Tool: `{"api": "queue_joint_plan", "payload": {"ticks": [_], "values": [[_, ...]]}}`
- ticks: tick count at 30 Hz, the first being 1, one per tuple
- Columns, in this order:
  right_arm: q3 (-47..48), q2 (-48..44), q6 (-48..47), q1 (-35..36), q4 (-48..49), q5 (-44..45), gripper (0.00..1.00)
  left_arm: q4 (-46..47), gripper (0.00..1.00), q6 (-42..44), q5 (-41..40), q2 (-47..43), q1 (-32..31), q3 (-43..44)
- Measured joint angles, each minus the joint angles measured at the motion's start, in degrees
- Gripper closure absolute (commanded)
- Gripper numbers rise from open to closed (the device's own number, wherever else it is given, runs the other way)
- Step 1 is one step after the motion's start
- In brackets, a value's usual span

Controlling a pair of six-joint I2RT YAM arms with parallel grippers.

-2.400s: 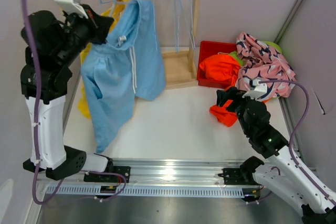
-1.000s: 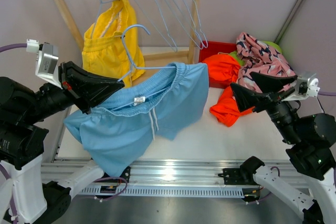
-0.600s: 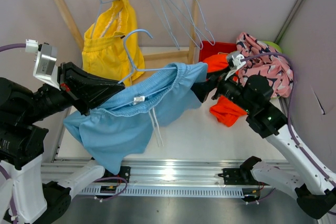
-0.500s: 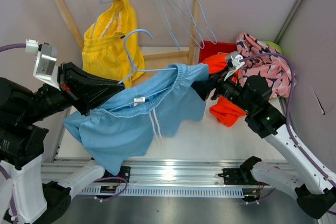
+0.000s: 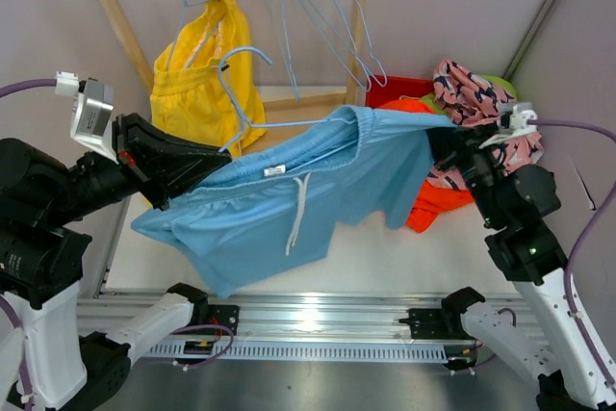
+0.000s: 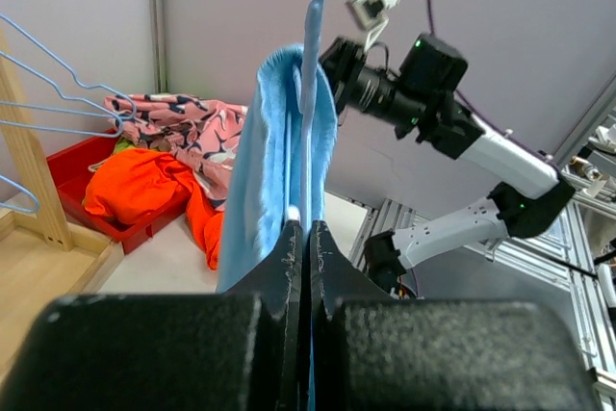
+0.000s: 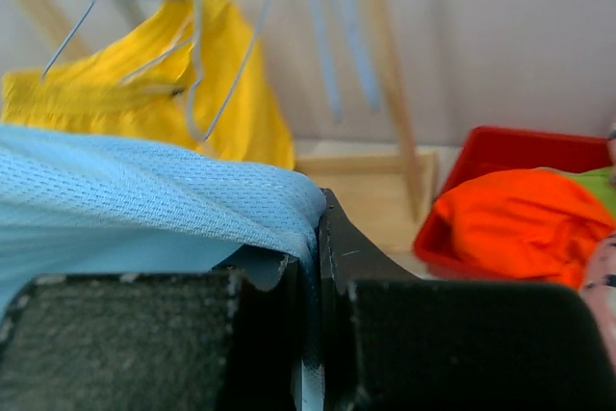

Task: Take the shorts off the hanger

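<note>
The light blue shorts point(image 5: 289, 199) with a white drawstring hang on a blue wire hanger point(image 5: 234, 98) and are stretched between both grippers above the table. My left gripper point(image 5: 223, 154) is shut on the hanger's wire; the left wrist view shows the wire point(image 6: 316, 45) running up from its closed jaws point(image 6: 308, 230), beside the shorts point(image 6: 274, 141). My right gripper point(image 5: 435, 140) is shut on the shorts' waistband end, as seen in the right wrist view point(image 7: 313, 228). Yellow shorts point(image 5: 202, 74) hang on the rack. Orange shorts point(image 5: 433, 204), pink patterned shorts point(image 5: 481, 93) and a lime green bit point(image 5: 500, 82) lie at the right.
The wooden rack point(image 5: 361, 16) stands at the back with several bare blue hangers point(image 5: 327, 16) on its rail. A red bin point(image 5: 390, 89) sits at the back right under the removed shorts. A metal rail point(image 5: 308, 320) runs along the near edge.
My right gripper closed on the right end of the light blue shorts and pulled it right, stretching the shorts along the hanger. The left gripper kept hold of the hanger.
</note>
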Motion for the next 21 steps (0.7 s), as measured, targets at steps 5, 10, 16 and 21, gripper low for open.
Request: {"api": "queue_joint_plan", "payload": {"ticks": [5,10,16,21], "values": [[5.0,1.2,4.7,-12.8,-3.2,-0.3,1.0,-0.7,1.0,0.8,-0.2,0.6,-0.2,-0.4],[5.6,1.8,9.7,-21.4,-7.8,0.3,1.0,-1.9,1.0,1.4,-1.8,2.0,-0.5,-0.9],[1.7,0.7,13.8,-24.5,-13.5,1.0,1.0,-2.2,1.0,2.4,-5.8,1.9,-0.7,0.7],[-4.9,-4.2,16.8,-24.8,-11.8,-6.3,1.0,-3.0,1.0,2.5,-10.2,1.9,-0.8,2.0]]}}
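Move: Pinched in the right fingers is one side of the blue shorts, whose middle hangs about 18 cm to this hand's left, 8 cm back and 6 cm lower. The red bin is some 28 cm ahead, 16 cm right and 38 cm below; the orange shorts lie about 20 cm ahead, 11 cm right and 38 cm below. From the left hand, still gripping the hanger, the blue shorts' middle is about 8 cm right, 6 cm ahead and 15 cm down. Dragging the blue shorts' gripped side away from the hanger, the right hand sweeps about 11 cm right, rising slightly, then drops some 9 cm and eases a little back left, tipping down and turning clockwise. The left hand keeps its pinch on the hanger, dips briefly, moves about 3 cm forward and turns slightly counter-clockwise. ##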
